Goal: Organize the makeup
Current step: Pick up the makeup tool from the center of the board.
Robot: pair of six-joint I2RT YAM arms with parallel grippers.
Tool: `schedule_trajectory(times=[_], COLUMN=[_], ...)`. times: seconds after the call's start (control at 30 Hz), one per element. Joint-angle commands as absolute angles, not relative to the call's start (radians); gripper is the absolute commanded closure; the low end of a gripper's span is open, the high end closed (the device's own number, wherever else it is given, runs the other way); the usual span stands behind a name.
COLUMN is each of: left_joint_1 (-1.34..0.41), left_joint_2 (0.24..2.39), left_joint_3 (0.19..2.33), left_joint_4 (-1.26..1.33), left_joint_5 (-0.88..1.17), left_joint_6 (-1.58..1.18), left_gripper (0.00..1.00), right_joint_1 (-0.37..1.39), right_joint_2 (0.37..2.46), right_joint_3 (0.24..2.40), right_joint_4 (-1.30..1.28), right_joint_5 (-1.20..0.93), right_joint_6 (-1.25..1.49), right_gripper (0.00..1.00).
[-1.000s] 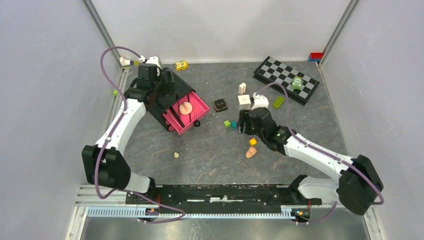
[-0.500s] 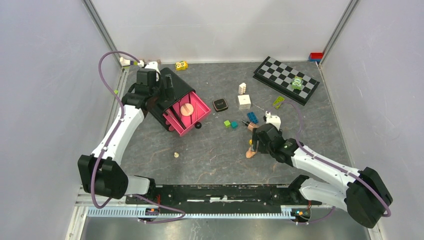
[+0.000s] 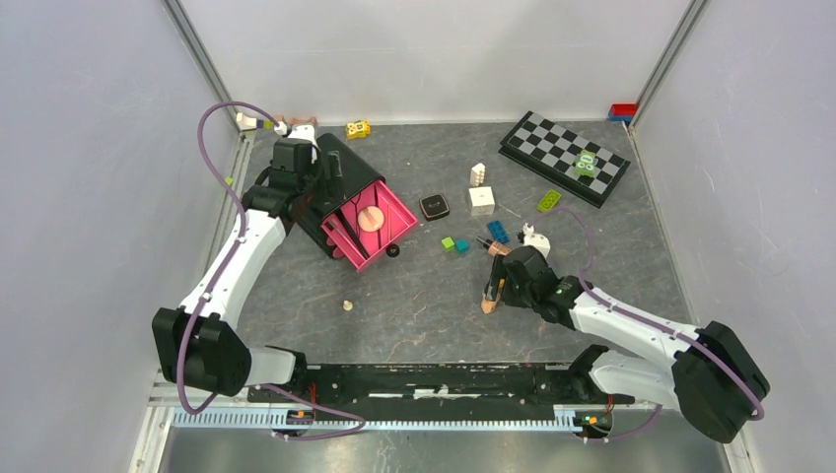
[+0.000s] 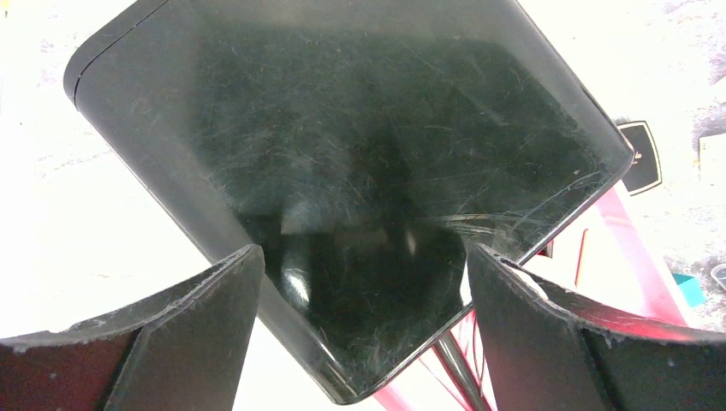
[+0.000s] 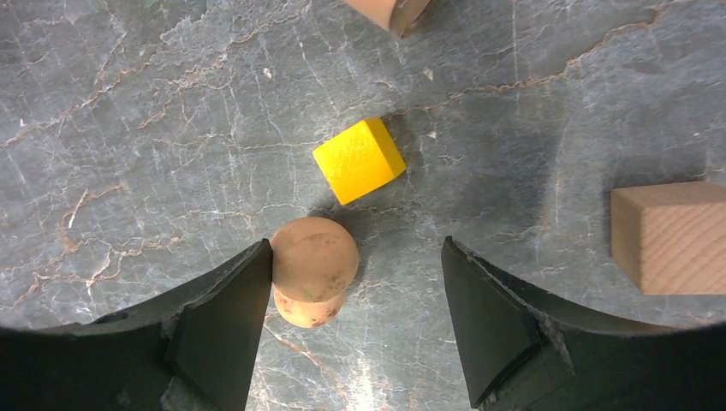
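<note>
A pink makeup case (image 3: 394, 212) with a raised black lid (image 3: 347, 169) lies at the left, and a peach round puff (image 3: 371, 219) rests inside it. My left gripper (image 3: 320, 177) is against the lid. In the left wrist view its fingers stand wide apart, with the lid's lower corner (image 4: 360, 360) between them, so the left gripper (image 4: 364, 257) is open. My right gripper (image 5: 355, 248) is open over the peach sponge (image 5: 314, 267), which touches the left finger. From above, the sponge (image 3: 488, 306) pokes out below the right gripper (image 3: 493, 289). A black square compact (image 3: 434, 206) lies mid-table.
A yellow block (image 5: 360, 160) lies just beyond the sponge, and a wooden block (image 5: 668, 235) sits to the right. Small coloured blocks (image 3: 453, 244), a white cube (image 3: 481, 196), a checkerboard (image 3: 564, 156) and a black ball (image 3: 392, 250) are scattered around.
The right gripper has come back toward the near edge, down over the sponge, and its jaws have widened. The left arm and the case have shifted slightly toward the near edge.
</note>
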State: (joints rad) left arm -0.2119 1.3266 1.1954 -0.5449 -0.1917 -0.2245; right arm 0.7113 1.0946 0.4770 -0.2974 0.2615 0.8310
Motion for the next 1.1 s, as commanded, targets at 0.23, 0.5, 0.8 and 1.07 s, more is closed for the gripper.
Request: schedule_trajectory(times=[0.23, 0.5, 0.8, 1.07], left_joint_1=[-0.216, -0.216, -0.219, -0.222], left_joint_2=[1.318, 1.321, 1.314, 1.307], left_joint_3=[1.189, 1.189, 1.183, 1.171], left_joint_4=[-0.55, -0.551, -0.556, -0.56], left_joint_5=[-0.212, -0.216, -0.211, -0.213], left_joint_6=[-0.184, -0.183, -0.186, -0.189], left_gripper=[0.06, 0.06, 0.06, 0.06], right_joint_1=[0.712, 0.713, 0.713, 0.713], right_joint_2=[1.118, 1.144, 1.084, 1.039], right_joint_3=[0.442, 0.442, 0.434, 0.479], right_joint_4=[-0.244, -0.189, -0.154, -0.164], right_joint_5=[0.213, 0.135, 0.102, 0.135], right_joint_6=[0.843, 0.798, 0.779, 0.742], right_gripper=[0.24, 0.32, 0.5, 0.62])
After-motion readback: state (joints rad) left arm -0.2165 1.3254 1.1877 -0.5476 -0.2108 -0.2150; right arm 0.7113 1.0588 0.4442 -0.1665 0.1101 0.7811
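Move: The makeup tool, the skin-coloured sponge, lies roughly 2 cm to the right hand's left, level with it fore and aft and about 1 cm below, right by its left fingertip. From that hand, the yellow cube is some 4 cm ahead and 1 cm left, the tan jar 9 cm ahead and 1 cm left, and the wooden block 2 cm ahead and 8 cm right. From the left hand, the makeup tool is about 16 cm back, 29 cm right and 18 cm down. Ease the right gripper about 3 cm to the left, sinking only slightly, so that the makeup tool comes midway between the fingertips. Turn the hand a little counter-clockwise and let its left side rise, under 10 degrees each. Close the fingers by about half as it arrives, pinch the makeup tool from both sides, and start straight up by some 2 cm. ##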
